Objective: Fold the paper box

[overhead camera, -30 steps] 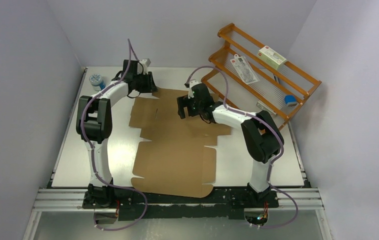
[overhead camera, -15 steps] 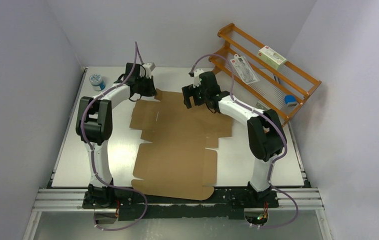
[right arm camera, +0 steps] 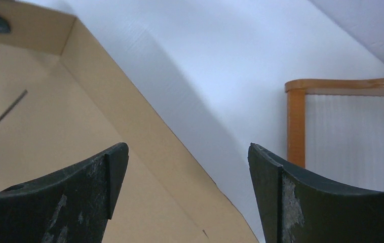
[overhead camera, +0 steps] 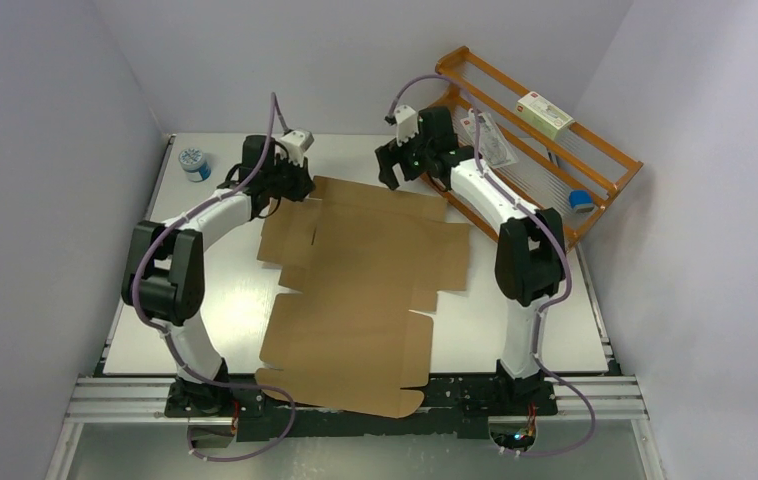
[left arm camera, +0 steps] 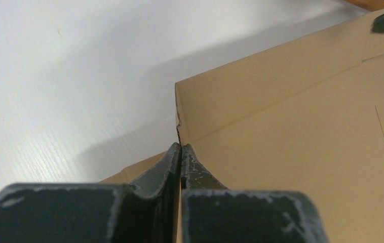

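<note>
The paper box (overhead camera: 365, 280) is a large brown die-cut cardboard sheet lying open on the white table, its near end hanging over the front rail. Its far strip stands tilted up. My left gripper (overhead camera: 291, 188) is at the sheet's far left corner. In the left wrist view its fingers (left arm camera: 180, 146) are pressed together on the edge of that raised flap (left arm camera: 261, 86). My right gripper (overhead camera: 395, 170) hovers open over the far right part of the sheet. In the right wrist view the flap's edge (right arm camera: 144, 126) runs below the spread right gripper (right arm camera: 187, 152), which touches nothing.
An orange wooden rack (overhead camera: 525, 150) leans at the back right, close to the right arm. It carries a white carton (overhead camera: 543, 112), a flat packet (overhead camera: 490, 138) and a blue item (overhead camera: 582, 199). A small round blue-white container (overhead camera: 193, 160) sits at the back left.
The left gripper has closed on the sheet's far left corner. The far strip now stands lifted and the sheet has slid nearer. The right gripper moved back toward the rack, still open.
</note>
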You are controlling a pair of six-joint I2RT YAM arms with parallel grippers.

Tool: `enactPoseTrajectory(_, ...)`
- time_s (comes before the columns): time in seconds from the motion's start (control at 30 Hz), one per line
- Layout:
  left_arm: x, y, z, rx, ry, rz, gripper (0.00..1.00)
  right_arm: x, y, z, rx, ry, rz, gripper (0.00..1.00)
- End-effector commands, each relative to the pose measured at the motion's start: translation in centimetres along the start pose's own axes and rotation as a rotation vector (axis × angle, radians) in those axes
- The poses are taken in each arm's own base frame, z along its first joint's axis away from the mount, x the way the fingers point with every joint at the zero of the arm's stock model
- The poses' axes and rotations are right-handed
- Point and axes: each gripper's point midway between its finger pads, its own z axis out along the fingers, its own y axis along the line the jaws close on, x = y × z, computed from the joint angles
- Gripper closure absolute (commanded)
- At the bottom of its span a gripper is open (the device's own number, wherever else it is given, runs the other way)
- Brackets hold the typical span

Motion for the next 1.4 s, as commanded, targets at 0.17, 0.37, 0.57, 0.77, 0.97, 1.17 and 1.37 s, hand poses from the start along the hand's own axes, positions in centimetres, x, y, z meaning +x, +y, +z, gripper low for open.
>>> enactPoseTrajectory(0.17, -2.4, -2.2, -0.8, 0.069, -0.128, 0.103, 0.95, 4.1, 2.2, 1.8, -0.165, 0.106, -0.067, 0.1)
enactPoseTrajectory(0.37, -3.1, -3.0, -1.9, 0.092, -0.172, 0.14, 0.95, 5.6, 1.3, 2.9, -0.138, 0.15, -0.102, 0.15)
enactPoseTrajectory(0.57, -3.5, -3.6, -3.0, 0.103, -0.223, 0.159, 0.95, 6.5, 2.7, 3.4, -0.24, 0.171, -0.113, 0.24)
enactPoseTrajectory(0.77, -3.1, -3.6, -2.7, 0.108, -0.202, 0.157, 0.95, 6.7, 3.8, 2.6, -0.298, 0.181, -0.12, 0.56)
enactPoseTrajectory(0.97, -3.2, -3.4, -2.7, 0.098, -0.204, 0.148, 0.85, 6.6, 4.1, 1.3, -0.271, 0.199, -0.177, 0.91)
enactPoseTrajectory(1.17, -3.9, -2.7, -3.3, 0.039, -0.215, 0.133, 0.65, 5.3, 2.3, 0.5, -0.087, 0.211, -0.254, 0.99)
enactPoseTrajectory(1.37, -5.8, -0.9, -5.7, -0.094, -0.262, 0.148, 0.36, 3.7, 3.0, -1.1, -0.009, 0.168, -0.448, 1.0)
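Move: The right hand, empty and open, has its grip spot on the box's raised far flap about 3 cm back, 1 cm to its left and 9 cm below. The flap's pinched left corner lies some 13 cm to the right hand's left, 3 cm back and 4 cm below; the wooden rack's near foot is about 7 cm right, 5 cm ahead and 15 cm below. From the left hand, already holding that corner, the grip spot is roughly 12 cm right, level in reach and 5 cm lower. Down some 8 cm and back about 4 cm goes the right hand onto the raised far flap, turning counter-clockwise and dipping its fingertips, then pinches the flap edge shut between its fingers and lifts it about 2.5 cm while rolling its left side down. The left hand, still gripping the corner, draws back and up a few centimetres, pauses, then opens and lets go. ##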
